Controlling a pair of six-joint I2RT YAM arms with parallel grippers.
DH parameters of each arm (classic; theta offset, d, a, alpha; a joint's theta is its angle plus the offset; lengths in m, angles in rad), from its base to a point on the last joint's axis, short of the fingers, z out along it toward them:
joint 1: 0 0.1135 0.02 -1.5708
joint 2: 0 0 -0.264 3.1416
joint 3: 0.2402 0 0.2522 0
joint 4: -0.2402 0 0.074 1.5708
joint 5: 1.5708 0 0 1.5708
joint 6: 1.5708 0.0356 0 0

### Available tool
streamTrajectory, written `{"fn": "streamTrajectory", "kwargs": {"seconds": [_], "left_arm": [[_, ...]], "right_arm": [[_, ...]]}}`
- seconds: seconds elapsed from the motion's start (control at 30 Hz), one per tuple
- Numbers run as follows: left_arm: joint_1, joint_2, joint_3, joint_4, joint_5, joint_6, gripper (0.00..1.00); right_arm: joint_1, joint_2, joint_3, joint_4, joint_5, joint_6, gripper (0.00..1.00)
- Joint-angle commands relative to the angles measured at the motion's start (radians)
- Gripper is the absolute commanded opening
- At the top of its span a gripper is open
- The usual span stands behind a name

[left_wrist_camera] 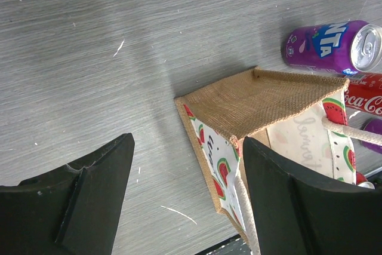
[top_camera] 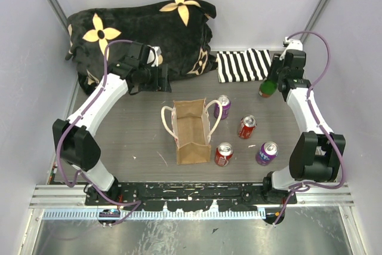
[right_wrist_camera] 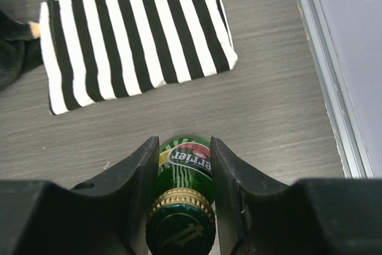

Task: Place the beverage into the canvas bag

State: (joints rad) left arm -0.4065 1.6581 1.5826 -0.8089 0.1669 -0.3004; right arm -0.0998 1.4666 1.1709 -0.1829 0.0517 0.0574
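The beverage, a green Perrier bottle (top_camera: 267,89) (right_wrist_camera: 185,165), is held up over the back right of the table. My right gripper (top_camera: 273,83) (right_wrist_camera: 184,147) is shut on it, with both fingers pressed against its neck below the gold-rimmed cap. The tan canvas bag (top_camera: 191,132) (left_wrist_camera: 262,97) sits mid-table with a cream handle out to each side. My left gripper (top_camera: 158,79) (left_wrist_camera: 188,147) is open at the bag's far left corner. In the left wrist view the bag's rim and a handle (left_wrist_camera: 242,207) lie just inside the right finger (left_wrist_camera: 298,201), which holds nothing.
Several cans lie around the bag's right side: a purple Fanta can (top_camera: 222,106) (left_wrist_camera: 331,46), a red Coke can (top_camera: 247,126) (left_wrist_camera: 364,101), another red can (top_camera: 224,153) and a purple one (top_camera: 267,153). A black flowered cushion (top_camera: 143,28) and a striped cloth (top_camera: 243,65) (right_wrist_camera: 137,34) lie at the back.
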Motion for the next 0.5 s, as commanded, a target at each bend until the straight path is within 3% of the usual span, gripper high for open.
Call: {"fn": "streamTrajectory", "kwargs": {"seconds": [0.0,0.47], "left_arm": [[0.011,-0.044,-0.013,0.023,0.009,-0.007,0.80],[0.016,-0.074,-0.053,0.025,0.009,-0.013,0.80]], "right_arm": [[0.050,-0.036,0.156,0.079,0.015,0.016,0.01],[0.297,0.021,0.515,-0.102,0.043,0.017,0.01]]}}
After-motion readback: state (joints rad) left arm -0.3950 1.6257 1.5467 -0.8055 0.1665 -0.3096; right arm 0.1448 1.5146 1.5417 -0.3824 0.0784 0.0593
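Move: The green bottle is already hanging from my right fingers, and the canvas bag it is meant for stands about 35 cm to the left, some 18 cm nearer my base and 14 cm lower. The far purple can is about 20 cm left and 6 cm back, the far red can 11 cm left and 14 cm back, both some 15 cm down. From my left hand, the bag lies about 12 cm right, 11 cm back and 13 cm below. I keep the green bottle pinched by its neck in my right fingers and hoist it up and to my left in one quickening diagonal, about 11 cm each way, closing sideways on the bag. My wrist swings some 15 degrees counter-clockwise, its fingers tipping slightly upward as it climbs. ##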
